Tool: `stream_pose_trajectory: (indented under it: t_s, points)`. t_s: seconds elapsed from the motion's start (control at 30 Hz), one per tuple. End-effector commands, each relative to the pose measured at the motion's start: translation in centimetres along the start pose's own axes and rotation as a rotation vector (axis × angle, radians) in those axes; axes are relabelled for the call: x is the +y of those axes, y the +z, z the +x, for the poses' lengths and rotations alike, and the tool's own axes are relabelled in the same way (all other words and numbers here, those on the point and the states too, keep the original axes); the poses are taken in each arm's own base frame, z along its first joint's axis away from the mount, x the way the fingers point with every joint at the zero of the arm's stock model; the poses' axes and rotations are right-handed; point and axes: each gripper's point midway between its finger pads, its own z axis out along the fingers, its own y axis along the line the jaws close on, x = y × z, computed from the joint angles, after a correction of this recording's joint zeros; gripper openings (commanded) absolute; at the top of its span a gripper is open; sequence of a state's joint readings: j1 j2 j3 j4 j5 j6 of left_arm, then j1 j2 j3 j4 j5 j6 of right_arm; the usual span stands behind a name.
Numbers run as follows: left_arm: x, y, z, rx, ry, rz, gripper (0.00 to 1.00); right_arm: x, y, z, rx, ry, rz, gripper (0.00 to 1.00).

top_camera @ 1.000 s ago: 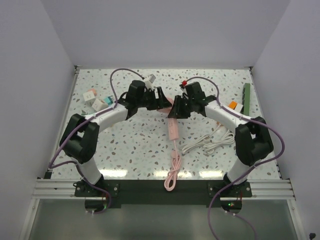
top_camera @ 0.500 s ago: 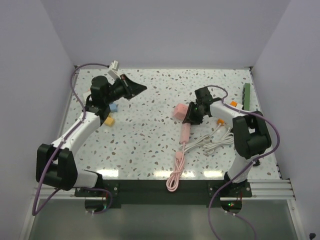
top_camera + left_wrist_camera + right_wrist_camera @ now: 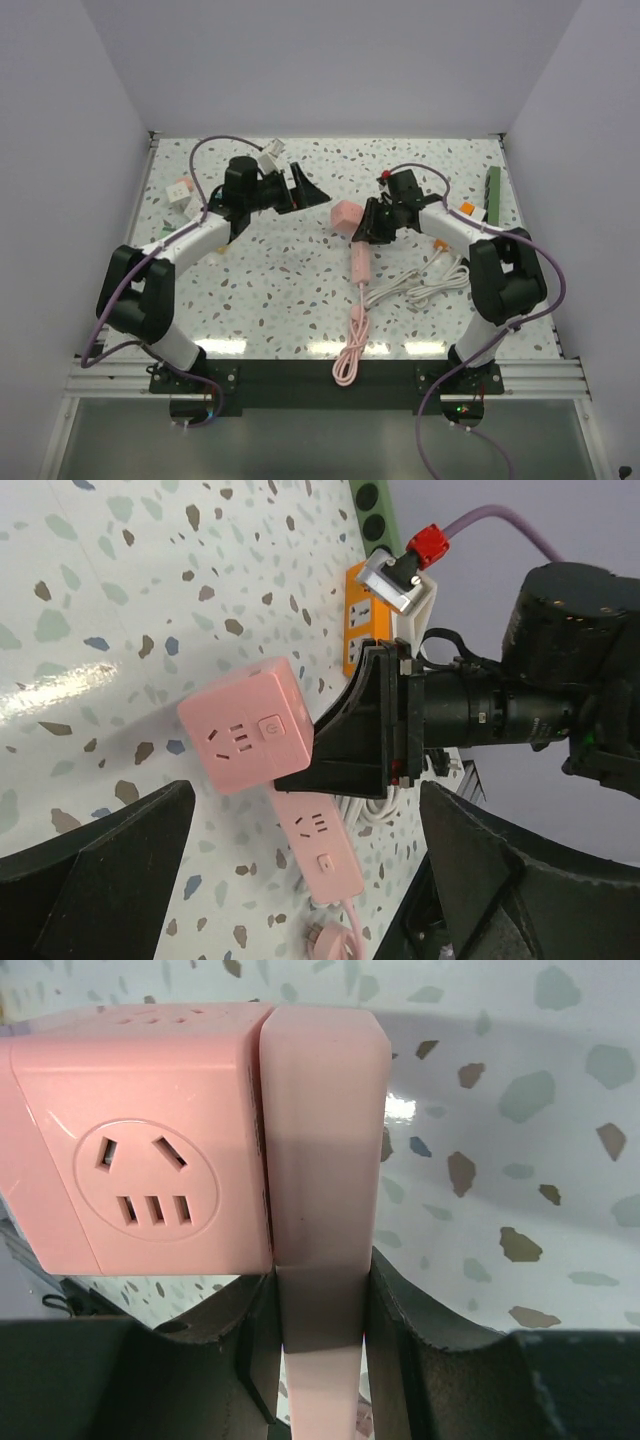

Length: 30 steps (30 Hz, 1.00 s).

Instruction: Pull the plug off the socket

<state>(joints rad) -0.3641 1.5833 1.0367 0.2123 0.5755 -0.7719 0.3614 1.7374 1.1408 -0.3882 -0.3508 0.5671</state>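
Note:
A pink cube plug (image 3: 345, 215) sits against the far end of a pink socket strip (image 3: 357, 263) in the middle of the table. In the right wrist view the cube (image 3: 140, 1140) lies flush against the strip (image 3: 322, 1150). My right gripper (image 3: 368, 228) (image 3: 320, 1290) is shut on the strip just in front and to the right of the cube. My left gripper (image 3: 308, 190) hovers left of the cube, open and apart from it. In the left wrist view the cube (image 3: 245, 735) and strip (image 3: 320, 845) lie between its wide fingers (image 3: 95, 870).
The strip's pink cable (image 3: 348, 355) coils toward the near edge. A white cable (image 3: 420, 285) lies right of it. An orange socket (image 3: 466, 210) and a green strip (image 3: 492, 195) are at the far right. Small cubes (image 3: 180, 190) sit at the far left.
The left arm swung out to the left, then came back toward the cube with its gripper open. The right gripper kept its hold while strip and cube shifted slightly.

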Motion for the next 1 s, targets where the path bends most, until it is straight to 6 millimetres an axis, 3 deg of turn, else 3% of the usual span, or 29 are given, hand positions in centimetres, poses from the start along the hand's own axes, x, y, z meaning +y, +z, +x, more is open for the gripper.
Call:
stream_pose_trajectory:
  t_s: [0.0, 0.27, 0.43, 0.57, 0.67, 0.97]
  points:
    - [-1.4, 1.8, -0.3, 0.013, 0.058, 0.022, 1.0, 5.6, -2.9, -1.7, -0.065, -0.105, -0.176, 0.0]
    - [-1.5, 5.1, 1.3, 0.063, 0.055, -0.012, 1.0, 8.0, -4.0, -1.4, -0.078, -0.141, -0.233, 0.0]
    - [0.4, 5.3, 2.1, 0.108, 0.048, -0.116, 1.0, 8.8, -4.5, -1.4, -0.096, -0.151, -0.245, 0.0]
    - [1.9, 4.4, 2.4, 0.119, 0.047, -0.222, 1.0, 8.8, -4.7, -1.5, -0.104, -0.151, -0.234, 0.0]
    - [1.4, 4.2, 2.3, 0.119, 0.044, -0.221, 1.0, 8.9, -4.8, -1.6, -0.109, -0.157, -0.237, 0.0]
    - [-0.4, 5.8, 5.1, 0.162, 0.014, -0.168, 1.0, 9.8, -5.1, -2.1, -0.128, -0.174, -0.25, 0.0]
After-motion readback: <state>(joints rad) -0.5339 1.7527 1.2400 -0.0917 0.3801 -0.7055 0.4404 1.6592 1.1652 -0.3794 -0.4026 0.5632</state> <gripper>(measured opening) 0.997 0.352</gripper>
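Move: The pink cube plug sits on the end of the pink socket strip, about 8 cm to the left hand's right and 9 cm below it, roughly 1 cm nearer the base; the strip's body lies some 9 cm back, 11 cm right and 12 cm down. From the right hand, already gripping the strip, the plug is about 3 cm ahead, 3 cm left and 2 cm up, while the white cords lie around 8 cm back, 7 cm right and 7 cm down. The left hand comes back at the cube plug with its jaws kept wide open, swinging some 5 cm right first and then mostly sinking, about 5.5 cm down in all, while the wrist rolls and tips roughly 15 degrees until the fingers stand around the cube without closing. Meanwhile the right hand keeps its pinch on the socket strip and brings strip and plug to meet them, about 4 cm left and 4 cm up with a little draw back. ##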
